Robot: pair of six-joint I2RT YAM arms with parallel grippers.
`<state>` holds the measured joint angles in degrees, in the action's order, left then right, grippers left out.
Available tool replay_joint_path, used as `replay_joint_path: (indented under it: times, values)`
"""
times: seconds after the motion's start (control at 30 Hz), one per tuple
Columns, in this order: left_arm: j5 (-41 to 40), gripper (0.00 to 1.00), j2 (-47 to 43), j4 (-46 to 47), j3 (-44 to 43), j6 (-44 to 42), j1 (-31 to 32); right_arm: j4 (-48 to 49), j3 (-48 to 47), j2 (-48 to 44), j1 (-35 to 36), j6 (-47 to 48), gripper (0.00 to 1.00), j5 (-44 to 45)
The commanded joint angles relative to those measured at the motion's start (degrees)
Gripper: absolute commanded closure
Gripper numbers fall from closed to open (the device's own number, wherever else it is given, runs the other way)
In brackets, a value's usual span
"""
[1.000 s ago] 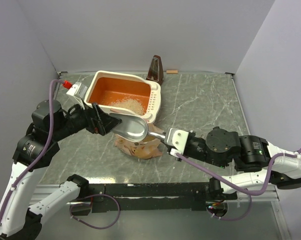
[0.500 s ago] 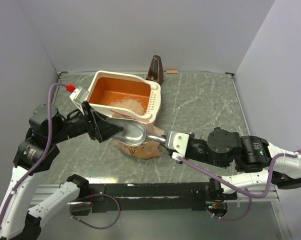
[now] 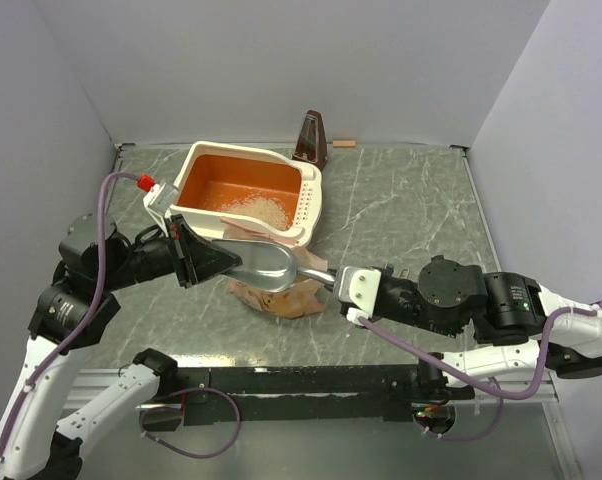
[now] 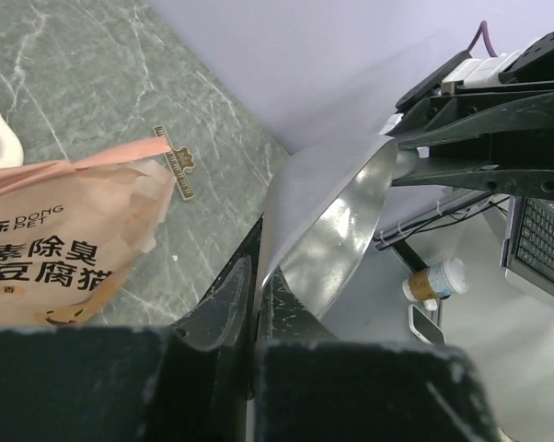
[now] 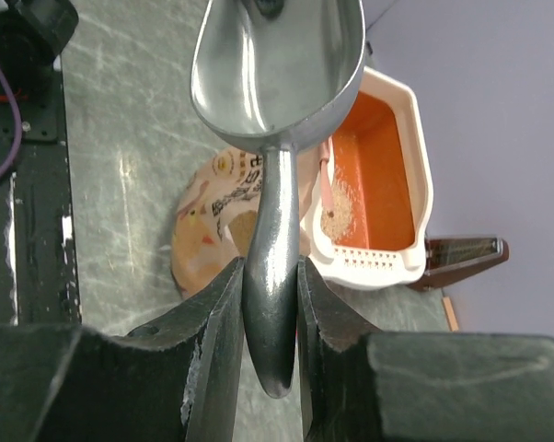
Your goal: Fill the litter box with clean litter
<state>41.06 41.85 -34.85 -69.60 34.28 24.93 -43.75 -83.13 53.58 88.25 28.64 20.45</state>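
The litter box point(image 3: 306, 205), cream with an orange inside, stands at the back left of the table, also seen in the right wrist view point(image 5: 419, 157). A small heap of clean litter point(image 3: 257, 208) lies on its floor near the slotted side point(image 5: 336, 206). An empty metal scoop point(image 3: 265, 262) hangs in front of the box, above the tan bag point(image 3: 281, 297). My right gripper point(image 5: 270, 273) is shut on the scoop's handle point(image 5: 273, 249). My left gripper point(image 4: 257, 256) is shut on the thin front rim of the scoop's bowl point(image 4: 337, 230). The bag point(image 4: 51, 249) lies under the bowl.
A dark brown metronome point(image 3: 312, 138) stands behind the box, with a small wooden piece point(image 3: 343, 143) beside it. Purple walls close in the table on three sides. The table's near edge and a black rail point(image 3: 311, 380) run under the arms.
My left gripper has gone from wide open around the scoop's front rim to shut on it. The scoop and my right gripper have barely moved.
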Motion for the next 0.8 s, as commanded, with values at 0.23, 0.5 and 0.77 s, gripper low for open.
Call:
replay_joint_path:
  times: [0.23,0.5,0.77]
  values:
    - [-9.74,0.99,-3.52,0.49,-1.32,-2.47,0.3,13.69,6.58,-5.24,0.08,-5.08,0.32,3.54]
    - [-23.03,0.99,-8.09,-2.67,-0.1,-2.99,0.21,15.97,3.68,-2.61,-11.23,-15.36,0.25,-6.8]
    - [-26.29,0.99,-11.08,-3.65,4.47,-2.73,0.21,25.09,4.11,0.12,-29.61,-31.34,0.26,-27.28]
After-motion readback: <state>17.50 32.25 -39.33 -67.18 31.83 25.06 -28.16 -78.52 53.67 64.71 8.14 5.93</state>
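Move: The metal scoop hangs level between the hands: its middle is about 8 cm to the left hand's right and 1 cm back, and some 9 cm to the right hand's left and 2 cm ahead. From the right hand, the open litter bag stands roughly 14 cm ahead, 10 cm left and 30 cm below; the litter box lies beyond, about 39 cm ahead, 19 cm left and 34 cm below. The scoop's handle is let go by the right fingers, which open wide; that hand then draws forward off the handle about 6 cm, rising a little and rolling. The left hand keeps its shut pinch on the bowl's tip and carries the scoop some 5 cm left, then slightly forward too, turning it about 25 degrees counter-clockwise. ##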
